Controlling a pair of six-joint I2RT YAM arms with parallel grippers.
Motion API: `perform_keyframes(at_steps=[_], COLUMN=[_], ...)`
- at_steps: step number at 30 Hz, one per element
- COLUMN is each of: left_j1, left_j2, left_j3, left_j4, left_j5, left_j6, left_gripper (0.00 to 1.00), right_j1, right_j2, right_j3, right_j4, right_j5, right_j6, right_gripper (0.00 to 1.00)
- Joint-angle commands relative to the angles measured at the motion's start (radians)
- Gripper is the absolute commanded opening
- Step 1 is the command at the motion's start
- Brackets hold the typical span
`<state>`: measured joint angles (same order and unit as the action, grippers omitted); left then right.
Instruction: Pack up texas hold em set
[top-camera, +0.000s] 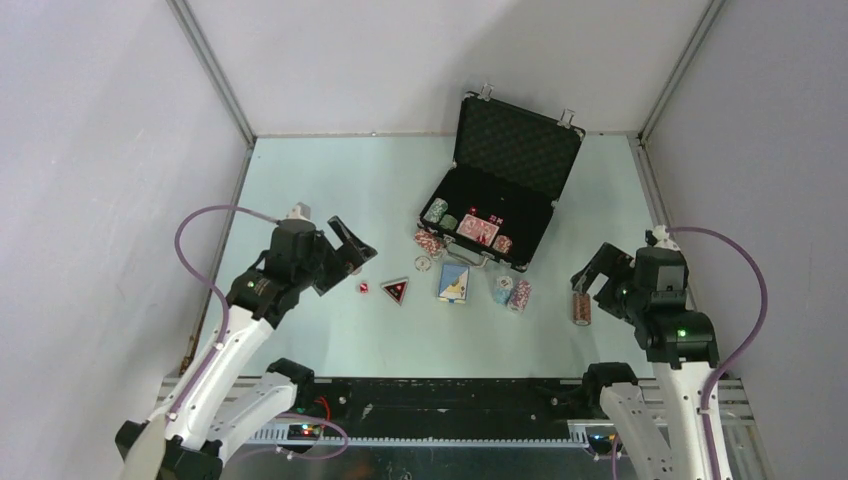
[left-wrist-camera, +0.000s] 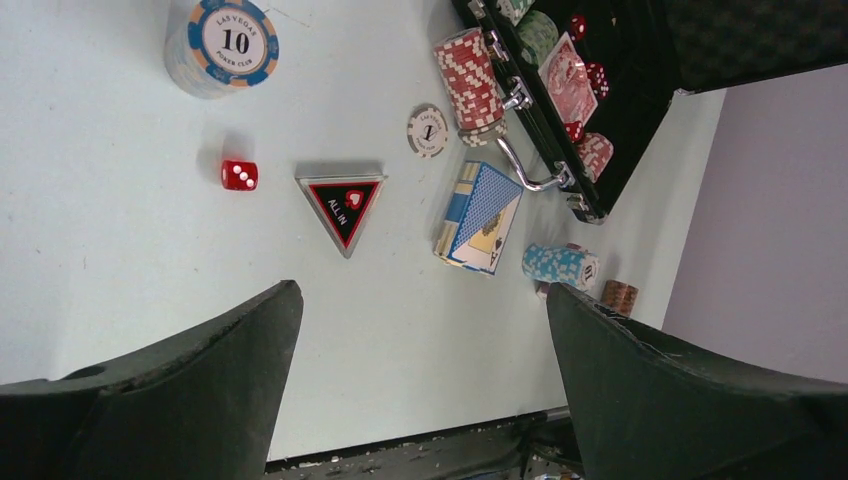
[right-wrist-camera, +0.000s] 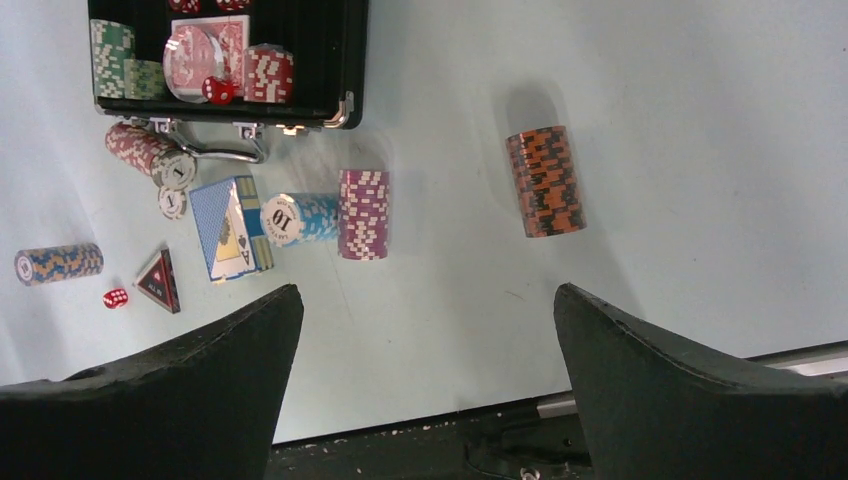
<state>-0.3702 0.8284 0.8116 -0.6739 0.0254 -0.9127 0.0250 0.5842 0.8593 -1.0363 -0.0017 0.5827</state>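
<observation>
The black briefcase (top-camera: 533, 222) lies open at the back of the table, its lid (top-camera: 520, 142) raised. Inside are green chips (right-wrist-camera: 112, 45), a red card deck (right-wrist-camera: 198, 55) and red/white chips (right-wrist-camera: 268, 75). In front of it lie a red/white stack (left-wrist-camera: 468, 80), a white button (left-wrist-camera: 427, 131), a blue deck (left-wrist-camera: 480, 216), a light-blue stack (left-wrist-camera: 558, 265), a black triangle (left-wrist-camera: 342, 208) and a red die (left-wrist-camera: 239, 175). A blue "10" stack (left-wrist-camera: 222, 45) stands at the left. My left gripper (top-camera: 342, 255) hovers open near the die. My right gripper (top-camera: 592, 272) is open above an orange stack (right-wrist-camera: 545, 181).
A magenta chip stack (right-wrist-camera: 363, 213) lies on its side next to the light-blue one. The table's near edge with a black rail (top-camera: 450, 395) runs between the arm bases. Grey walls with metal corner posts close in the left, right and back sides.
</observation>
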Motion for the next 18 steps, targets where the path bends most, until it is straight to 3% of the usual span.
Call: perform_keyframes(at_steps=[1, 7, 10, 18], left_j1=[0.003, 0.004, 0.004, 0.004], left_j2=[-0.006, 0.007, -0.017, -0.091], left_j3=[0.010, 0.034, 0.032, -0.021], left_j4=[0.040, 0.079, 0.111, 0.282], left_j5=[-0.003, 0.015, -0.047, -0.110], left_j6=[0.059, 0.190, 0.255, 0.416], left_gripper=[1.00, 1.00, 1.00, 1.00], right_j1=[0.009, 0.010, 0.033, 0.336], right_j2=[0.045, 0.130, 0.185, 0.427], right_j3=[0.020, 0.020, 0.019, 0.027], right_j4=[0.048, 0.122, 0.169, 0.412], right_j5=[0.014, -0.084, -0.164, -0.107], right_j6=[0.014, 0.009, -0.001, -0.101], right_gripper=[1.00, 1.00, 1.00, 0.96])
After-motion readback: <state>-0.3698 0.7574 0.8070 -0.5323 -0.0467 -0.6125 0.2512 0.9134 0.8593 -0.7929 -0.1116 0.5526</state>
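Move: For my right hand, the pink chip stack lies about 13 cm left, 3 cm ahead and 16 cm below; the blue chips sit some 4 cm left of it and the card box about 29 cm left of this hand, 6 cm ahead. The orange stack is almost under it. From my left hand, the blue-and-orange chip stack is about 4 cm ahead, 3 cm left, 15 cm down; the red die is nearly underneath, the triangular plaque 8 cm right. I sweep my right hand left and forward with gathering speed, about 9 cm over the table towards the pink chip stack, sinking slightly and swinging the wrist some 20 degrees counter-clockwise, fingers staying wide open. My left hand, also open and empty, rises about 3.5 cm while easing forward and a little left, its fingertips tipping up. ##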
